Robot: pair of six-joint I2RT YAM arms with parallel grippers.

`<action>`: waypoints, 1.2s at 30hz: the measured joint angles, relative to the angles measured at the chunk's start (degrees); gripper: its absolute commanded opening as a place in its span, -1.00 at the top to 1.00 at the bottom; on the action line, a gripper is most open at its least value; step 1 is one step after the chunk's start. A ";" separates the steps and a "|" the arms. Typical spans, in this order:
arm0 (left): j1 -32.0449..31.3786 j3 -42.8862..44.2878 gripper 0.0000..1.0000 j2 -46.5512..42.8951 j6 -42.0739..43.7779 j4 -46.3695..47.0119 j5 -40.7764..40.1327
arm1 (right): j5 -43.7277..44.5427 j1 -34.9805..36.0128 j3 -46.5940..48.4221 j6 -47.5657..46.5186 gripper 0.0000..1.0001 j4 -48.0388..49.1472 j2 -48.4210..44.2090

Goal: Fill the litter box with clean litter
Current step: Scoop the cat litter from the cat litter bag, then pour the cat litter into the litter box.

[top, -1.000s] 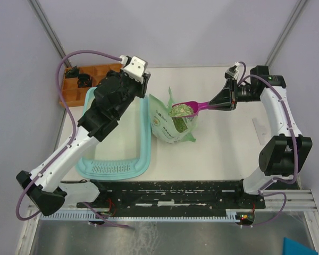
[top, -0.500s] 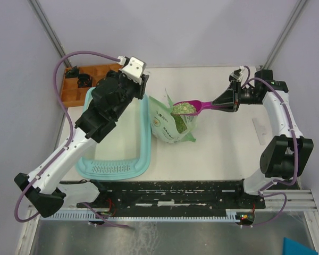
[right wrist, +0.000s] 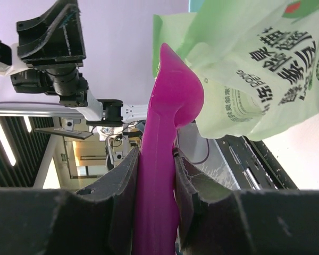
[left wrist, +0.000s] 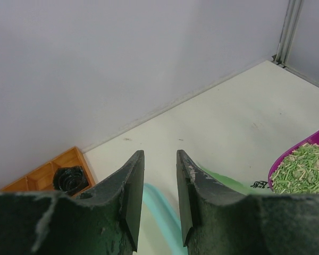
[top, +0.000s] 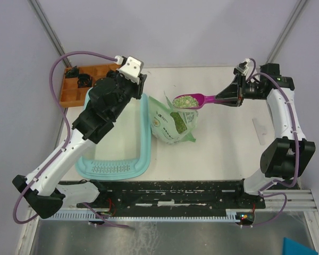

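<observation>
The light-teal litter box lies at the left of the table, its grate end toward me, partly hidden under my left arm. My right gripper is shut on the handle of a magenta scoop heaped with green litter pellets, held in the air above the open pale green bag. The scoop runs between the right fingers. My left gripper is open and empty above the box's far rim; the loaded scoop shows at its right.
An orange compartment tray with black parts stands at the far left corner, also in the left wrist view. A white flat piece lies at the right near my right arm. The back wall stands close behind.
My right gripper has lifted the filled scoop up out of the bag and drawn it slightly back and right. My left arm has shifted a little to the left.
</observation>
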 measured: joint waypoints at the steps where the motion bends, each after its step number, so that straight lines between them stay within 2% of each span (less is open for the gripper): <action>1: 0.00 0.00 0.25 -0.11 -0.02 -0.09 -0.17 | -0.17 0.00 0.92 0.20 0.96 0.00 0.00; 6: 0.00 0.00 0.25 -1.03 -0.13 -1.40 -1.49 | -0.57 0.00 5.07 2.56 0.96 0.52 0.02; 11: 0.00 0.00 0.25 -2.16 -0.20 -1.73 -2.78 | -0.74 0.31 6.69 7.93 0.96 5.03 0.07; 15: 0.00 0.00 0.25 -2.51 -0.22 -1.77 -3.61 | -0.68 1.66 6.54 17.05 0.97 13.62 0.09; 21: 0.00 0.26 0.25 -2.58 -0.28 -3.10 -4.79 | -0.66 5.18 2.97 36.70 0.97 36.52 0.07; 24: 0.00 0.33 0.25 -2.93 -0.28 -4.02 -5.73 | -0.66 6.84 2.89 42.40 0.97 43.04 0.33; 36: 0.00 0.33 0.10 -6.82 -0.28 -4.94 -11.43 | -0.68 12.94 4.00 55.56 0.96 58.25 3.85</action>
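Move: The held scoop, already heaped with litter, is bound for the litter box, whose middle is roughly 42 cm left of the right hand, 4 cm back and 20 cm below. The open litter bag stands about 18 cm to that hand's left, level with it fore and aft, 15 cm down; the wooden tray lies some 55 cm left and 17 cm ahead of it. From the left hand the box is about 13 cm left, 8 cm back and 30 cm below. The loaded scoop is carried up off the bag by the right hand's unchanged grip: about 4 cm nearly straight up, then sweeping left and somewhat forward towards the litter box while still climbing, some 7 cm up and 7 cm left in all, swinging about 10 degrees counter-clockwise with its tip lifting slightly. The empty left hand draws about 6 cm left, a little back and up, turning counter-clockwise. ##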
